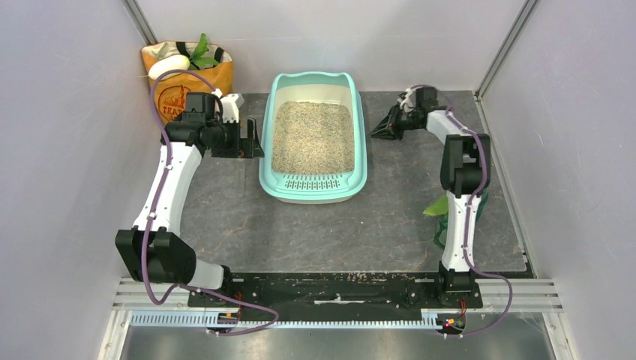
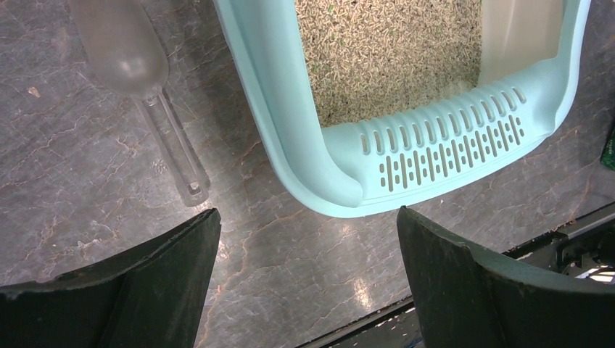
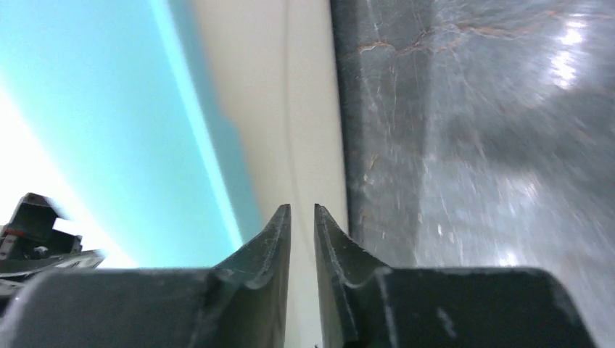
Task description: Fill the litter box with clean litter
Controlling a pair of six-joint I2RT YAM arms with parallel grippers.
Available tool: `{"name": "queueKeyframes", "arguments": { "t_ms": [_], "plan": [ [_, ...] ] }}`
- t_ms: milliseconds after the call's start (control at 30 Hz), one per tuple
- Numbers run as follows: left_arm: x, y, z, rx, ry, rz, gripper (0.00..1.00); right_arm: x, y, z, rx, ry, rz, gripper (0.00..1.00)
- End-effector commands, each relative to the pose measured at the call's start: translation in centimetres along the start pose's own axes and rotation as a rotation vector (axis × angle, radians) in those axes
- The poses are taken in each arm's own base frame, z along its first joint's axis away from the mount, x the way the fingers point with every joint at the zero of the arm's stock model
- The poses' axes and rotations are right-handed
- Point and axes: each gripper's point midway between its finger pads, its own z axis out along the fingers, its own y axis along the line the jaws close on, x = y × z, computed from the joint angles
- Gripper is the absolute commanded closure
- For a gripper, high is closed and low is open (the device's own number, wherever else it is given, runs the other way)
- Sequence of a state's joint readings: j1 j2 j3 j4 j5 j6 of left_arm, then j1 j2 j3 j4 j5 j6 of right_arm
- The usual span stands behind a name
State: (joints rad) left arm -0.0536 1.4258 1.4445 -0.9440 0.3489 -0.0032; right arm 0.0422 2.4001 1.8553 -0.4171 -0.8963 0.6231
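Observation:
The mint-teal litter box (image 1: 313,192) stands at mid-table with its slotted grate step toward me. Beige speckled clean litter (image 1: 313,136) covers its floor. My left gripper (image 1: 253,142) hovers just off the box's left side, jaws wide open and holding nothing. From the left wrist, the box's near corner (image 2: 275,109) and the litter (image 2: 384,51) lie ahead. My right gripper (image 1: 379,129) sits close against the box's right side; its jaws are parted by a narrow gap with nothing between them. The right wrist view shows the teal wall (image 3: 109,109) and cream band (image 3: 290,109).
A clear plastic scoop (image 2: 127,51) lies on the table left of the box, below my left gripper. An orange paper bag (image 1: 187,75) stands at the back left corner. A green bag (image 1: 441,217) lies beside the right arm. Grey walls close in both sides.

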Motion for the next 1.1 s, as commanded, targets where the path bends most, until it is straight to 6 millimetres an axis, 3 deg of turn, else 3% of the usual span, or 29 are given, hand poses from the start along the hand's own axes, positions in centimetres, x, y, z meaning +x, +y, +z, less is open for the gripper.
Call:
{"name": "queueKeyframes", "arguments": {
  "t_ms": [0,200,333,500,633,700,833,967,1067],
  "plan": [
    [-2.0,-0.2,-0.6,0.001,-0.079,0.047,0.03,-3.1,5.1,-10.3,0.006,-0.159,-0.168,0.65],
    [-3.6,-0.9,-0.7,-0.008,-0.139,0.109,0.03,-1.4,8.9,-18.9,0.065,-0.231,-0.33,0.36],
    [-5.0,-2.7,-0.6,-0.001,-0.17,0.216,0.03,0.9,10.0,-24.6,0.261,-0.325,-0.384,0.23],
    [-5.5,-4.7,-0.2,0.024,-0.188,0.258,0.03,5.9,8.8,-31.7,0.616,-0.439,-0.427,0.18],
    [-4.9,-4.6,0.2,-0.029,-0.195,0.276,0.03,12.6,5.5,-35.3,0.849,-0.283,-0.5,0.12],
    [-4.4,-4.3,0.4,-0.058,-0.196,0.289,0.03,16.2,4.0,-36.4,0.916,-0.183,-0.517,0.08],
    [-3.7,-3.6,0.8,-0.085,-0.193,0.294,0.03,19.9,2.9,-38.1,0.997,-0.1,-0.513,0.05],
    [-3.8,-3.1,1.0,-0.112,-0.188,0.289,0.03,21.3,1.6,-38.9,1.065,-0.04,-0.455,0.03],
    [-3.9,-3.1,1.0,-0.116,-0.191,0.294,0.03,22.0,0.4,-38.3,1.071,0.004,-0.405,0.03]
  ]
}}
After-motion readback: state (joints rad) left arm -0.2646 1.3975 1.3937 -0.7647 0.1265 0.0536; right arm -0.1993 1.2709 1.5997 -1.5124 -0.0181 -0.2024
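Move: Lying back towards the base, the green bag is about 30 cm behind the right hand and 21 cm to its right, roughly level with it; the litter box's middle is some 15 cm to that hand's left and 3 cm nearer the base. From the left hand, the litter box is about 14 cm ahead, 15 cm right and 16 cm below, while the clear scoop lies 6 cm ahead, 2 cm left and 21 cm below. Leaving the litter box's right side, the right hand climbs about 25 cm while swinging right, then sweeps some 30 cm back and sinks a little towards the green bag, rolling about 60 degrees to point down as its fingers spread wide. The left hand, still open, shifts about 4 cm right towards the litter box's left rim, touching nothing. ##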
